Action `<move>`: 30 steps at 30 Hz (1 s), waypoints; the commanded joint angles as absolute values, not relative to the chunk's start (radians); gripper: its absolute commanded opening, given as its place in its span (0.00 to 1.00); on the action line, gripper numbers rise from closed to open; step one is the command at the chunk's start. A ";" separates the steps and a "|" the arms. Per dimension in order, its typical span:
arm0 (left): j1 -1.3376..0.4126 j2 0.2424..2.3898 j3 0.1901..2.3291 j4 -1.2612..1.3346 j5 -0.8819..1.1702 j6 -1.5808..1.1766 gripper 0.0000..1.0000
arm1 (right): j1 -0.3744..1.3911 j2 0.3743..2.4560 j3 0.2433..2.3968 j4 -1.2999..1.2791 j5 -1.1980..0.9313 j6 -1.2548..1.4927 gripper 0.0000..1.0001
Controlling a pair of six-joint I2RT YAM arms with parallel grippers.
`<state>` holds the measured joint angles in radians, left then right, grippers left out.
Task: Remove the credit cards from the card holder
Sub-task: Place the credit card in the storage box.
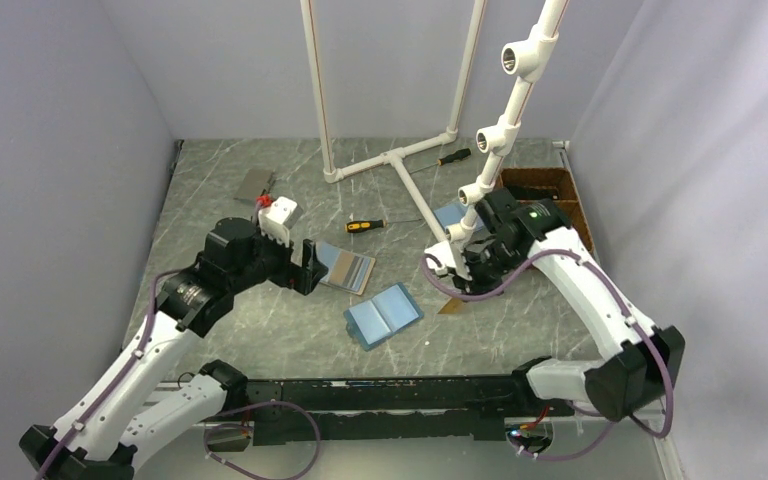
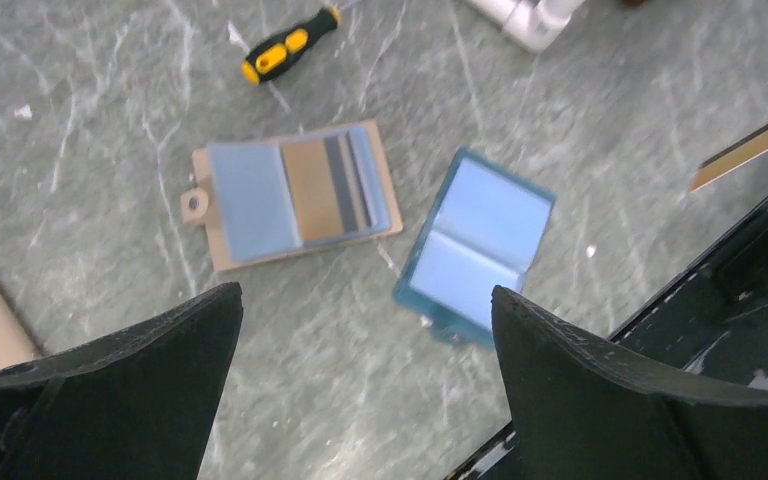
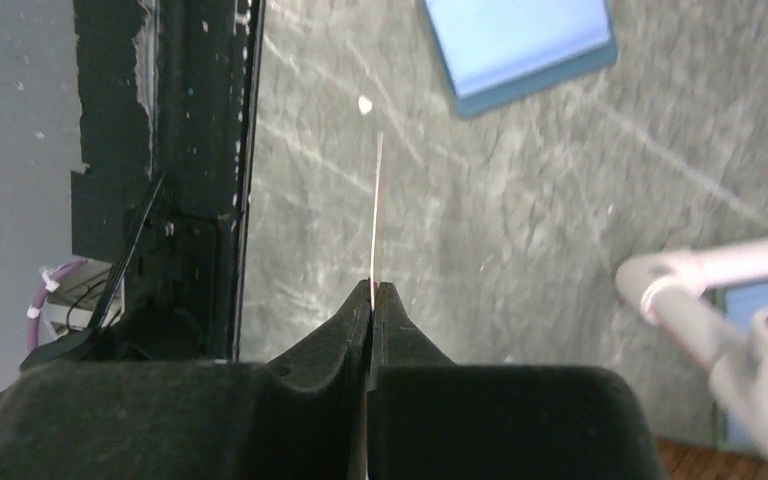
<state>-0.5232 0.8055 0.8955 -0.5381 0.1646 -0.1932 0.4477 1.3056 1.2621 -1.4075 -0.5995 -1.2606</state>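
The card holder [image 1: 348, 270] lies open on the table, tan with blue-grey panels. In the left wrist view [image 2: 295, 195] a tan card with a dark stripe [image 2: 325, 190] sits in its right panel. My left gripper [image 1: 305, 265] is open and empty, hovering just left of the holder; in its own view [image 2: 365, 300] the fingers stand wide apart. My right gripper [image 1: 455, 280] is shut on a thin tan card [image 1: 452, 305], held above the table right of the holder. The card shows edge-on [image 3: 375, 210] in front of the right gripper [image 3: 372, 285].
An all light-blue bifold [image 1: 383, 315] lies open near the front, also in the left wrist view [image 2: 480, 245]. A yellow-handled screwdriver [image 1: 365, 225], a second screwdriver [image 1: 453, 157], a small grey wallet [image 1: 255, 183], a white PVC pipe frame [image 1: 400, 160] and a brown box [image 1: 550, 195] stand behind.
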 commanded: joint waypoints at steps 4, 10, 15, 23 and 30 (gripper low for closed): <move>-0.512 0.707 0.796 -0.601 0.112 -0.095 0.99 | 0.309 1.132 1.141 -1.439 -0.475 -1.290 0.00; -0.511 0.683 0.792 -0.600 0.108 -0.087 0.99 | 0.023 1.116 1.114 -1.497 -0.376 -1.425 0.00; -0.509 0.683 0.796 -0.606 0.120 -0.087 0.99 | -0.206 1.144 1.134 -1.496 -0.346 -1.557 0.00; -0.509 0.666 0.793 -0.609 0.114 -0.086 0.99 | -0.455 1.308 1.276 -1.451 -0.365 -1.617 0.00; -0.508 0.650 0.793 -0.615 0.098 -0.086 0.99 | -0.497 1.401 1.361 -1.320 -0.334 -1.501 0.00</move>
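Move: The right hand already holds the card upright. The storage box's near right compartment lies about 28 cm to its right, 18 cm ahead and 15 cm lower. The white stand's foot is roughly 14 cm straight ahead, and the open blue holder is some 16 cm to the left and level with it, both on the table. From the left hand, that compartment is about 57 cm right, 13 cm ahead and 21 cm lower. Sweeping right by about 25 cm, the right hand carries the pinched card past the near side of the white stand towards the storage box, bending forward only near the end, with the wrist turning some 40 degrees clockwise and the fingers kept shut. Meanwhile the empty, open left hand sinks a few centimetres, easing left and back, then waits. ##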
